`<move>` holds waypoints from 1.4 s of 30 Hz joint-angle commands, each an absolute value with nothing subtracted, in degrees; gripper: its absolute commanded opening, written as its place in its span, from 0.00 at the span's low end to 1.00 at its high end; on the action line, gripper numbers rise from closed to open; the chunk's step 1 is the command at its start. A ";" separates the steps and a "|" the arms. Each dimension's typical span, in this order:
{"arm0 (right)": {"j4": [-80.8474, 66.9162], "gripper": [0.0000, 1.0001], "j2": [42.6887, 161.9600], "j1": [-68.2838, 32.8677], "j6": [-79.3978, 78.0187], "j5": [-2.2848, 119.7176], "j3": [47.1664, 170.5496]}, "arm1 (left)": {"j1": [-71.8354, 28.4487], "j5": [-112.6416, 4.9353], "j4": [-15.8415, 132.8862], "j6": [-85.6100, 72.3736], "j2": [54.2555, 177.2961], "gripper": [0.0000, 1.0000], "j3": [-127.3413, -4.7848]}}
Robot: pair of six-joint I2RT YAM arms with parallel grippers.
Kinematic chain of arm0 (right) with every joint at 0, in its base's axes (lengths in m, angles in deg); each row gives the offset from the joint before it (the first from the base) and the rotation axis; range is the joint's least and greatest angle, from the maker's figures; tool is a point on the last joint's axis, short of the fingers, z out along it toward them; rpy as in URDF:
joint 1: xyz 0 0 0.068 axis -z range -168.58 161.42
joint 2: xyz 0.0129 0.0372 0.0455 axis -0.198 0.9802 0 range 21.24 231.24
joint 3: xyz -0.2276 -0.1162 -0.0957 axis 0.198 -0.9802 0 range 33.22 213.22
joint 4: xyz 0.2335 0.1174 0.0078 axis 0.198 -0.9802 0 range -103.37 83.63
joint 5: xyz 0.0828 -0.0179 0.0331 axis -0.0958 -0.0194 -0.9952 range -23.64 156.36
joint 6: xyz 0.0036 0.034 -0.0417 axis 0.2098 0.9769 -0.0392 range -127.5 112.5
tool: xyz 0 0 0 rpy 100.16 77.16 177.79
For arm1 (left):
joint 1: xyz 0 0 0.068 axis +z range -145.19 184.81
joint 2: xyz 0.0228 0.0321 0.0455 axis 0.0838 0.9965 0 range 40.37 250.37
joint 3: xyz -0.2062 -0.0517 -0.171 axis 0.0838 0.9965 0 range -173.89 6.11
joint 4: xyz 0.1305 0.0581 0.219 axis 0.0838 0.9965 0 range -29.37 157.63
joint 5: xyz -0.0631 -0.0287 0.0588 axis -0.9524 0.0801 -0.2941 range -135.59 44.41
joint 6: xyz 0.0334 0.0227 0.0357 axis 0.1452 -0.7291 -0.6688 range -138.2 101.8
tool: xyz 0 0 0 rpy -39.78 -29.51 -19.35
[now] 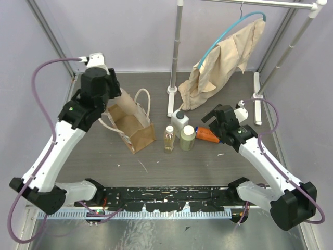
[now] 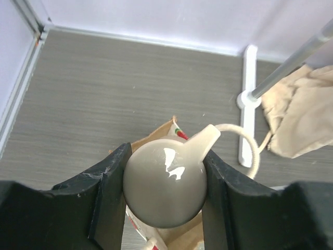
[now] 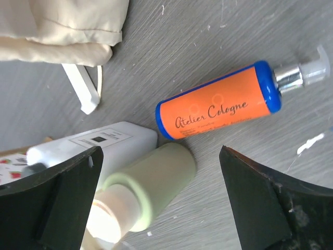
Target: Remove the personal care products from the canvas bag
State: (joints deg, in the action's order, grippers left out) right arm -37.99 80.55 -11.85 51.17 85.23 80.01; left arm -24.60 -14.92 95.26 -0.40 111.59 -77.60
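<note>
The canvas bag (image 1: pixel 136 129) stands open at centre left, and its brown rim (image 2: pixel 154 139) shows under my left gripper (image 2: pixel 166 167). That gripper (image 1: pixel 114 101) is over the bag's mouth, shut on a pale grey-beige round-topped bottle (image 2: pixel 164 185) with a side spout. Right of the bag stand three personal care products: a white flat-sided bottle (image 1: pixel 180 121), a slim amber one (image 1: pixel 169 139) and an olive-green one (image 1: pixel 187 138). An orange cologne bottle (image 3: pixel 218 101) lies flat beside them. My right gripper (image 3: pixel 160 156) hangs open above the orange bottle, apart from it.
A garment rack post (image 1: pixel 175 57) and its white foot (image 1: pixel 171 99) stand just behind the bottles. A large beige cloth (image 1: pixel 223 62) hangs from a teal hanger at back right. Another rack foot (image 1: pixel 257 99) lies at the right. Walls close in on the left and right.
</note>
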 commanded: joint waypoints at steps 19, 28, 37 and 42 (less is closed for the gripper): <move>-52.80 0.86 101.45 -2.57 77.14 73.03 88.27 | -25.08 -22.83 126.45 5.22 110.23 0.04 -112.79; -49.47 0.79 108.29 -2.57 78.36 75.42 85.76 | -25.08 -33.27 121.19 12.39 100.66 0.03 -97.53; -48.56 0.75 111.22 -2.44 80.73 80.72 85.45 | -25.21 -44.34 120.13 13.53 97.88 0.00 -90.78; -48.49 0.73 115.26 -2.28 80.83 81.94 86.64 | -26.20 -46.92 117.81 14.28 95.61 0.00 -83.53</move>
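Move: The right hand, empty and open, has the orange bottle lying about 13 cm below it, 3 cm ahead and 2 cm to its right; the green bottle stands 8 cm left, level with the hand, the white bottle 11 cm left and 4 cm ahead. The left hand holds the beige pump bottle: clear table on the bag's near side is roughly 17 cm back, 6 cm right and 34 cm below; the bag's middle is 4 cm back, 5 cm right. Astride the orange bottle come the right fingers: after a small rise the hand sinks, ending about 12 cm lower, while it turns some 30 degrees clockwise, tips steeper down, narrows its jaws by a quarter and slides slightly forward at the bottom. Meanwhile the left hand keeps its grip on the beige bottle's neck and draws it some 15 cm back, rising about 10 cm and then sinking nearly as much, tilting down and turning clockwise. ##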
